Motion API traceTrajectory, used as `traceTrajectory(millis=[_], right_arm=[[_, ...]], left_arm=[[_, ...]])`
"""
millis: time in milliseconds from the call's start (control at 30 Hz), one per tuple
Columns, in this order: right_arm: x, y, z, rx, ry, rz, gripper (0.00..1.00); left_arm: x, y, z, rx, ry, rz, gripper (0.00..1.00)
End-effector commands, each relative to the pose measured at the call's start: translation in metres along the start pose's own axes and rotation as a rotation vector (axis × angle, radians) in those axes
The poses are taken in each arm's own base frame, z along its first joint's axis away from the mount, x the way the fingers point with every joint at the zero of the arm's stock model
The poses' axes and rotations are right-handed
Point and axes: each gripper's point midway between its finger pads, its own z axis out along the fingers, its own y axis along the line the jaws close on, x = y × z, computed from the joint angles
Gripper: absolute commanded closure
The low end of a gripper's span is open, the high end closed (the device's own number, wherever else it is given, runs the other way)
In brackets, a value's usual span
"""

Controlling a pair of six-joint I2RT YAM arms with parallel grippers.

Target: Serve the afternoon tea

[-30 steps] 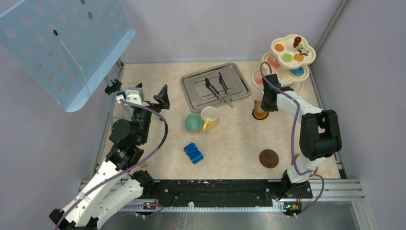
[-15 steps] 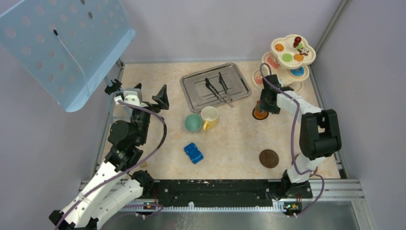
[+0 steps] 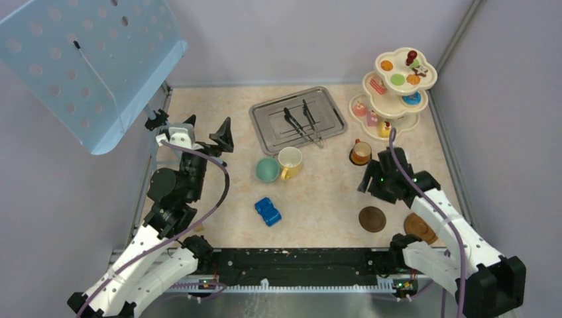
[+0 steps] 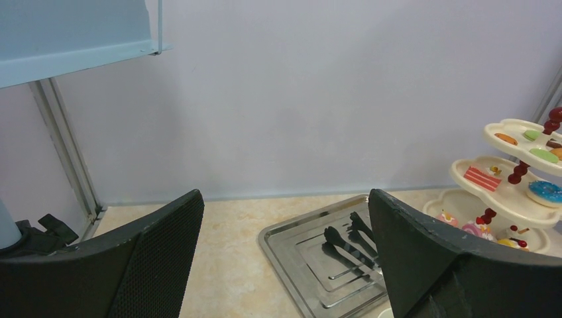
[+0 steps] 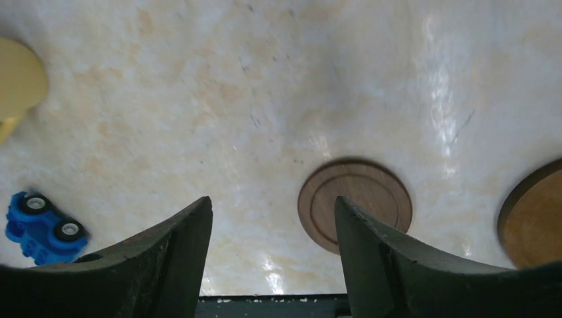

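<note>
The small brown cup (image 3: 361, 152) stands on a coaster right of the tray, with nothing gripping it. My right gripper (image 3: 374, 187) (image 5: 272, 202) hovers open and empty just behind a bare round brown coaster (image 3: 372, 219) (image 5: 354, 202). Another coaster (image 3: 421, 227) (image 5: 533, 212) lies further right, partly under the arm. The teal cup (image 3: 267, 169) and the yellow-and-cream mug (image 3: 289, 162) stand side by side mid-table. The cream three-tier stand (image 3: 394, 93) (image 4: 510, 192) at the back right carries tiny toy cakes. My left gripper (image 3: 209, 136) (image 4: 285, 199) is raised at the left, open and empty.
A steel tray (image 3: 298, 119) (image 4: 298, 245) with two black tongs (image 3: 301, 122) (image 4: 344, 242) sits at the back centre. A blue toy car (image 3: 268, 212) (image 5: 43, 225) lies near the front. A perforated blue panel (image 3: 86, 59) hangs over the back left corner.
My right gripper opened off the brown cup, leaving it on its coaster, and drew back toward the near edge over the bare coaster. The left arm hardly moved.
</note>
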Motion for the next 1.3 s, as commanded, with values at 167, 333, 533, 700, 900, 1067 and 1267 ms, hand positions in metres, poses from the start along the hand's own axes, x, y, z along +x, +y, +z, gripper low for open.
traceTrajectory(millis=[167, 333, 533, 700, 900, 1067, 1267], right_arm=[[0.069, -0.037, 0.037, 0.163, 0.110, 0.405, 0.36], [0.075, -0.052, 0.057, 0.246, 0.088, 0.445, 0.41], [0.071, -0.067, 0.071, 0.294, 0.007, 0.519, 0.55], [0.061, -0.085, 0.085, 0.310, -0.059, 0.591, 0.64], [0.021, -0.095, 0.089, 0.339, -0.192, 0.596, 0.66], [-0.016, -0.103, 0.102, 0.349, -0.267, 0.571, 0.66], [-0.043, -0.119, 0.124, 0.389, -0.255, 0.586, 0.70]], left_arm=[[-0.007, -0.004, 0.002, 0.018, -0.020, -0.024, 0.01], [-0.006, -0.004, 0.003, 0.017, -0.017, -0.019, 0.01], [-0.004, -0.003, 0.004, 0.011, -0.012, -0.013, 0.01], [-0.003, -0.004, 0.004, 0.012, -0.010, -0.011, 0.01], [-0.002, -0.004, 0.004, 0.014, -0.007, -0.012, 0.01], [-0.002, -0.005, 0.004, 0.015, -0.007, -0.013, 0.01], [-0.002, -0.003, 0.004, 0.008, -0.009, -0.010, 0.01]])
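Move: The plain brown coaster lies about 7 cm back from the right hand, 5 cm to its right and 10 cm below. The brown mug on the bear coaster stands roughly 13 cm ahead and 1 cm right; the larger wooden coaster lies 10 cm back and 20 cm right. From the idle left hand, the plain coaster is some 11 cm back, 41 cm right and 38 cm down. The right hand sinks 10 cm while drawing back, then drags the coaster forward-right, turning about 40 degrees clockwise. ##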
